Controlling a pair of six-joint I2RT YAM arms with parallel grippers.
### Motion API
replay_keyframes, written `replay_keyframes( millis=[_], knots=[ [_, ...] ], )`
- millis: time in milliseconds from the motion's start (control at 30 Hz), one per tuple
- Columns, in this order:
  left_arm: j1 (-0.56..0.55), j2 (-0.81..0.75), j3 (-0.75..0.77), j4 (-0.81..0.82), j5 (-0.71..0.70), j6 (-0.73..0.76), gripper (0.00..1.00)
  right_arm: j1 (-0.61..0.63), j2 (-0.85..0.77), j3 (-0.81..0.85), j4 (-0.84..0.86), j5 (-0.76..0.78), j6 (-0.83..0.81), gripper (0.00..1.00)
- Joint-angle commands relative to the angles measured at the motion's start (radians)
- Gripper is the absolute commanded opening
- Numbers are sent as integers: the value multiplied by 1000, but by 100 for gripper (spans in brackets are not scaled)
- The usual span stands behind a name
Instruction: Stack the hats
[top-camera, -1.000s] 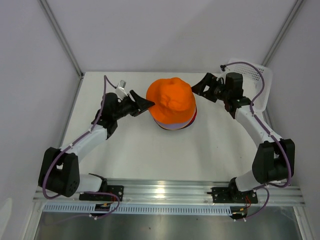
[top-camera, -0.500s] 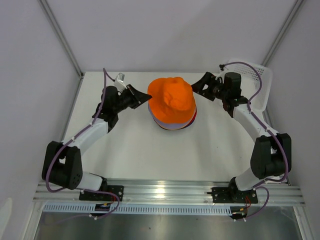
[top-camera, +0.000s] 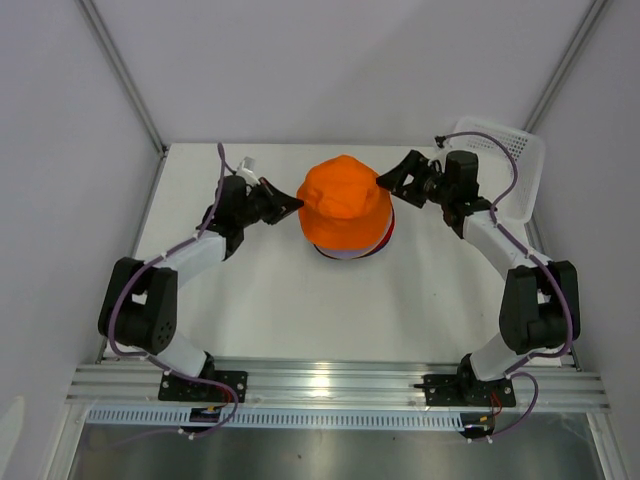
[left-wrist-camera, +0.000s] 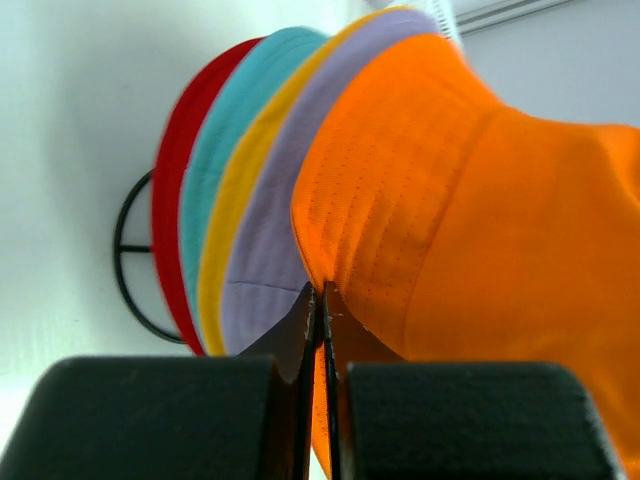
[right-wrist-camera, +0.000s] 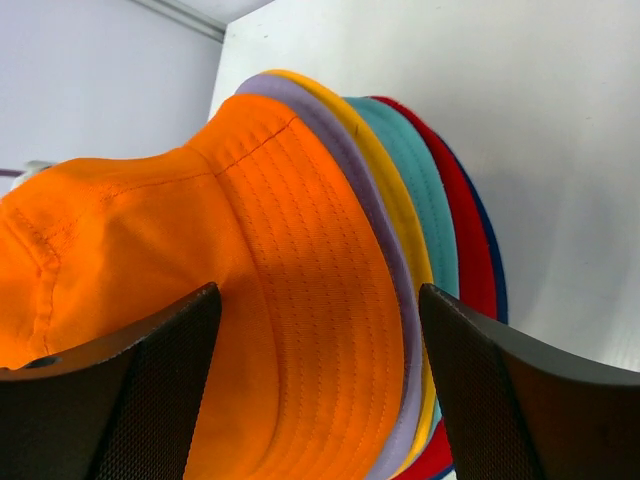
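The hats form one stack mid-table with the orange hat (top-camera: 345, 200) on top. In the left wrist view the red (left-wrist-camera: 168, 200), teal (left-wrist-camera: 215, 150), yellow (left-wrist-camera: 225, 240) and lavender (left-wrist-camera: 265, 250) brims fan out under the orange hat (left-wrist-camera: 480, 200). My left gripper (left-wrist-camera: 322, 292) is shut on the orange hat's left brim edge, and a strip of orange fabric shows between its fingers. My right gripper (right-wrist-camera: 320, 300) stands open, its jaws wide on either side of the orange brim (right-wrist-camera: 290, 300) without touching it. A navy edge (right-wrist-camera: 497, 260) shows at the bottom of the stack.
A white lattice basket (top-camera: 515, 150) stands at the back right corner, behind the right arm. A thin black wire frame (left-wrist-camera: 125, 250) lies on the table under the stack. White walls close in the table's left, right and far sides.
My left gripper has closed on the orange brim and shifted toward the back. The orange hat has settled lower over the stack. My right gripper has edged left toward the hat.
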Motion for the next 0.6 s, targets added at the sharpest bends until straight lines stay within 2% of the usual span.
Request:
replay_keyframes(
  millis=[0, 233, 400, 467, 567],
  knots=[
    [13, 47, 28, -48, -7, 20, 1, 4, -7, -24, 100, -70, 45, 82],
    [-4, 39, 22, -76, -29, 74, 1, 4, -11, -58, 112, -80, 61, 82],
    [-25, 39, 48, -114, -53, 114, 1, 0, -19, -79, 152, -93, 90, 74],
    [-39, 52, 64, -140, -64, 131, 1, -2, -18, -84, 160, -102, 99, 69],
    [-53, 78, 80, -159, -82, 143, 1, -2, -14, -101, 177, -111, 110, 54]
  ],
)
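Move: The orange hat is the top of the stack. Its middle lies about 10 cm to the right of the left hand, level with it front to back and some 2 cm higher; that hand already pinches its left brim. From the right hand it is about 9 cm left, 3 cm back and roughly at the same height, its right brim between the open fingers. The lavender hat's middle is about 2 cm nearer the base than the orange one's and 4 cm lower. The orange hat's left brim is drawn down about 2 cm by the left fingers, which keep their pinch and then hold place with a slight roll of about 5 degrees. At its right brim the right hand eases barely 1 cm back and inward to the left, rolls a little, and late on starts to close, ending still partly open around the brim edge. ##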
